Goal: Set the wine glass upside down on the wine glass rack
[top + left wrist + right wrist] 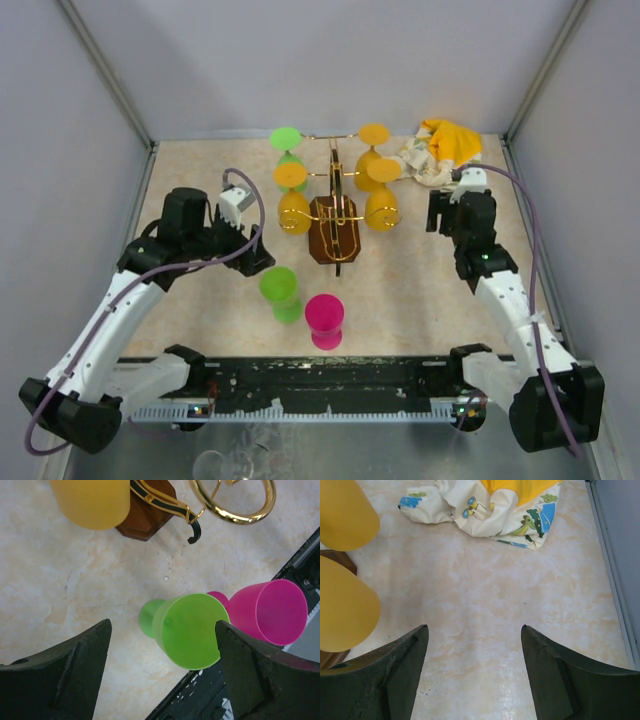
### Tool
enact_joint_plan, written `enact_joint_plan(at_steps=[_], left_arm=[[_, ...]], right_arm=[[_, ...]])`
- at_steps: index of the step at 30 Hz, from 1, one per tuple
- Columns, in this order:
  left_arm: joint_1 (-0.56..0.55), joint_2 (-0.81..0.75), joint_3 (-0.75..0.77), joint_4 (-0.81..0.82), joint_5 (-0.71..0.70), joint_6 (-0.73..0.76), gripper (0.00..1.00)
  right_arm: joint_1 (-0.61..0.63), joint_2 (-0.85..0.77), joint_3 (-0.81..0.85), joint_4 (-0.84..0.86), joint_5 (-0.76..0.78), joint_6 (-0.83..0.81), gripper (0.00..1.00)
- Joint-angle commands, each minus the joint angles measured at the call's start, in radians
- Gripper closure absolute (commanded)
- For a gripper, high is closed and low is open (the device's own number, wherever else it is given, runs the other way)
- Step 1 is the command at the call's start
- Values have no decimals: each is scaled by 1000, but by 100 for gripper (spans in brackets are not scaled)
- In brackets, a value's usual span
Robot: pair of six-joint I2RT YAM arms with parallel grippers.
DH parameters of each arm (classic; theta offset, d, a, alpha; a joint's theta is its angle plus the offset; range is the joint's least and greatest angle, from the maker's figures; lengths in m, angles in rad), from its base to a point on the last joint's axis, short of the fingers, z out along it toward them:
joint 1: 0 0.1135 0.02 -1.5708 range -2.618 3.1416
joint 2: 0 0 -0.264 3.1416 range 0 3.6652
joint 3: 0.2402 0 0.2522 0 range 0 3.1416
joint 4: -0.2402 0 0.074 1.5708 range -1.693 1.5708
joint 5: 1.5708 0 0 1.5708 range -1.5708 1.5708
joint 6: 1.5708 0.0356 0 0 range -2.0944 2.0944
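Observation:
A green wine glass (279, 292) stands upright on the table near the front, with a pink wine glass (324, 318) close beside it. My left gripper (257, 261) hovers just left of and above the green glass. In the left wrist view the green glass (192, 630) lies between the open fingers of my left gripper (164, 625), close to the right finger (250, 670). The gold wine glass rack (335, 215) stands mid-table with several orange glasses and a green one hanging upside down. My right gripper (438, 215) is open and empty, right of the rack.
A patterned yellow and white cloth (437, 150) lies crumpled at the back right. The pink glass (275, 611) stands just right of the green one in the left wrist view. Two hanging orange bowls (345, 610) are close to my right gripper's (474, 627) left finger.

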Motion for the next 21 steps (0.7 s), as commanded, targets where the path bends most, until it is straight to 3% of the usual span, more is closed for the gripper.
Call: enact_joint_plan(at_steps=[1,13,16,21], left_arm=[[-25,29,-23,-78,4,-12,11],[-140,116,-48,-113,-132,-72,21],[-154,147,-49,-116,-157,-82,31],[-172,186,-40,-116,-189,-93,59]], right_arm=[[4,-32,58,3,31,4,25],[4,-31,74,-8,36,32,25],[4,-33,75,-8,35,32,25],[4,-35,70,-6,37,27,25]])
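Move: The left hand, empty with its fingers wide open, hangs above the green wine glass, whose middle is about 5 cm back, 5 cm to the right and 15 cm below. The pink glass stands some 9 cm to the right of the green one and 6 cm nearer the base. The rack is roughly 15 cm ahead of the left hand and 17 cm to its right, 9 cm lower. From the right hand, the green glass lies about 16 cm back, 35 cm left and 12 cm down. The left hand sinks about 8 cm towards the far-left side of the green glass's upright rim, easing back some 3 cm over the first half and then going almost straight down, while the wrist tips roughly 15 degrees further downward and rolls its left side up by a little over 10. On the way the fingers narrow, fastest at the end, from nearly wide open to about half, coming either side of the glass's wall with one finger outside and the other over the mouth; whether they touch can't be seen. ##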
